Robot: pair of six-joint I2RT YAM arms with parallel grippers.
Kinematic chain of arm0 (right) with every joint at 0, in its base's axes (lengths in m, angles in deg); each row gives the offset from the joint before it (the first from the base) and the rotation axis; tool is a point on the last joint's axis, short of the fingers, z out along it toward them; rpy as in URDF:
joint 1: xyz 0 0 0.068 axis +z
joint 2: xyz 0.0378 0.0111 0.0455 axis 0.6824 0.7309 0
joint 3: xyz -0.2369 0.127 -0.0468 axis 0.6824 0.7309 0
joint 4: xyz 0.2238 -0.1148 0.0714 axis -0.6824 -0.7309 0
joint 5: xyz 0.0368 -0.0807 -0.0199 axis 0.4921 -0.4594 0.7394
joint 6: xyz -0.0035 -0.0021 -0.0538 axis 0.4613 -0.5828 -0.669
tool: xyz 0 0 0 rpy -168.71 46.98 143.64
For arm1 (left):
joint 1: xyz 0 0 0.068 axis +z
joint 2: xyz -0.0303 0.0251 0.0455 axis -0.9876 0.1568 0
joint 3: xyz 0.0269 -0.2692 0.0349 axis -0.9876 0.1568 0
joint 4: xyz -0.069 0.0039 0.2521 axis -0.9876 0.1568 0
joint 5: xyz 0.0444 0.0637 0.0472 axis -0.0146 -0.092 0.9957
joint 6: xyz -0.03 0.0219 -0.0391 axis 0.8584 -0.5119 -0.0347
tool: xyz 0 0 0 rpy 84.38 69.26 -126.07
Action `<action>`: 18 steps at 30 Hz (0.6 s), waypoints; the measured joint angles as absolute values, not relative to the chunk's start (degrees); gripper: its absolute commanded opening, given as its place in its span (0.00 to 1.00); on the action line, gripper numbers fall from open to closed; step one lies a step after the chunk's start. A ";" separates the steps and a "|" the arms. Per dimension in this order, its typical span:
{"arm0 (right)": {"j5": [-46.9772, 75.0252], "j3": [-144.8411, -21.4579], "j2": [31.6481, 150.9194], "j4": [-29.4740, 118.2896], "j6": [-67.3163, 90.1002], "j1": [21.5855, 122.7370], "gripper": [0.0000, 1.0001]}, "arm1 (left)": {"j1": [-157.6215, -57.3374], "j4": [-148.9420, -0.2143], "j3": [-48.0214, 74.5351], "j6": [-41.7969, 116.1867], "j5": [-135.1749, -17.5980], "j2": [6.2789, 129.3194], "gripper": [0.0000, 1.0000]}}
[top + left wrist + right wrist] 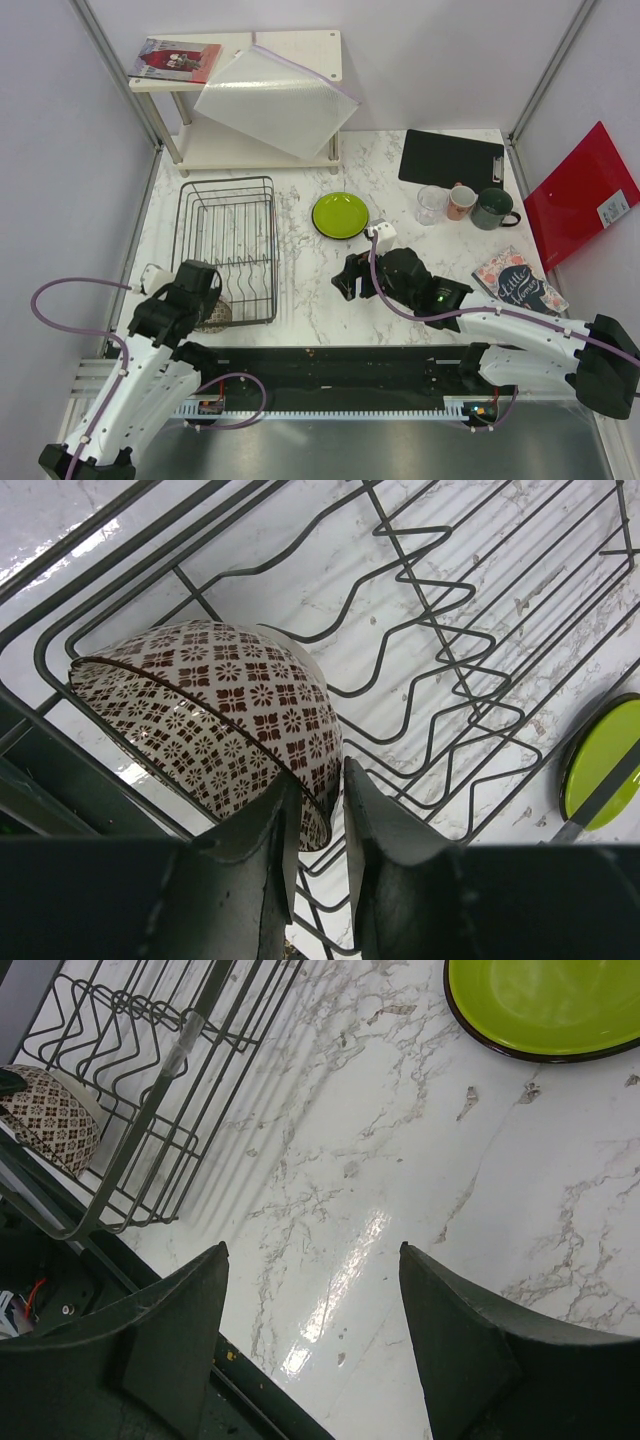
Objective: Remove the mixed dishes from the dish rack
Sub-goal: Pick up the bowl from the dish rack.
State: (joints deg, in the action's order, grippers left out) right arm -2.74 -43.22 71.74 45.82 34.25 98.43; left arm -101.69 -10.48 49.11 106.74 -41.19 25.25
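Observation:
A red-brown patterned bowl lies tilted at the near end of the black wire dish rack. My left gripper has its jaws close together on either side of the bowl's rim, pinching it. From above, the left gripper is over the bowl at the near corner of the dish rack. The lime-green plate, clear glass, pink cup and dark mug stand on the table. My right gripper hovers open and empty over bare marble, near the plate.
A white two-tier shelf at the back carries a book and a plastic sheet. A black clipboard, a book and a red folder lie to the right.

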 measured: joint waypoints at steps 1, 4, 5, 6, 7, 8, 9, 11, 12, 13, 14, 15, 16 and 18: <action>-2.76 -43.22 71.76 45.82 34.25 98.43 0.76 | -101.69 -10.54 49.22 106.74 -41.19 25.21 0.29; -2.74 -43.22 71.76 45.82 34.27 98.43 0.76 | -101.69 -11.26 49.96 106.76 -41.23 25.08 0.21; -2.74 -43.22 71.76 45.82 34.25 98.43 0.76 | -101.69 -11.64 50.20 106.76 -41.25 24.95 0.07; -2.76 -43.22 71.76 45.82 34.27 98.43 0.76 | -101.69 -11.85 50.31 106.78 -41.34 24.86 0.02; -2.76 -43.22 71.76 45.82 34.27 98.43 0.76 | -101.69 -12.29 50.58 107.39 -41.69 24.75 0.02; -2.76 -43.22 71.76 45.80 34.25 98.43 0.76 | -101.69 -12.68 50.97 107.39 -41.75 24.71 0.02; -2.76 -43.22 71.76 45.82 34.25 98.43 0.76 | -101.69 -12.68 51.25 107.35 -41.23 24.69 0.02; -2.76 -43.22 71.76 45.80 34.25 98.43 0.76 | -101.62 -12.88 51.25 107.31 -41.30 24.27 0.02; -2.76 -43.22 71.76 45.80 34.27 98.43 0.76 | -101.69 -12.84 51.25 107.28 -41.38 23.99 0.02; -2.76 -43.22 71.76 45.78 34.27 98.43 0.76 | -101.69 -12.79 51.25 107.17 -41.36 23.62 0.02; -2.76 -43.22 71.76 45.78 34.25 98.43 0.76 | -101.69 -12.73 51.25 107.13 -41.36 23.38 0.02; -2.76 -43.22 71.81 45.78 34.25 98.43 0.76 | -101.69 -12.51 51.23 106.93 -41.34 22.85 0.02; -2.76 -43.22 71.83 45.78 34.25 98.43 0.76 | -101.69 -12.23 51.12 106.74 -41.36 22.46 0.02; -2.76 -43.22 72.05 45.78 34.25 98.43 0.76 | -101.69 -11.02 50.33 106.19 -41.38 21.47 0.02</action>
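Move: The bowl stands on edge in the near-left part of the dish rack, its rim already between the left fingers; its middle lies about 5 cm left of the left hand, 2 cm back and 4 cm below. The dish rack's middle is some 12 cm ahead of that hand, level with it sideways and 6 cm lower; the green plate lies about 20 cm ahead, 27 cm right and 8 cm below. From the right hand the bowl is roughly 30 cm left, 5 cm back and 8 cm lower. The bowl's rim, at its right-hand end, gets pinched as the left fingers shut from about a third open to nearly closed while the hand sinks barely 1 cm. The left hand then turns back and rises about 1 cm, fingers clamped on the rim and tipping up a few degrees. ##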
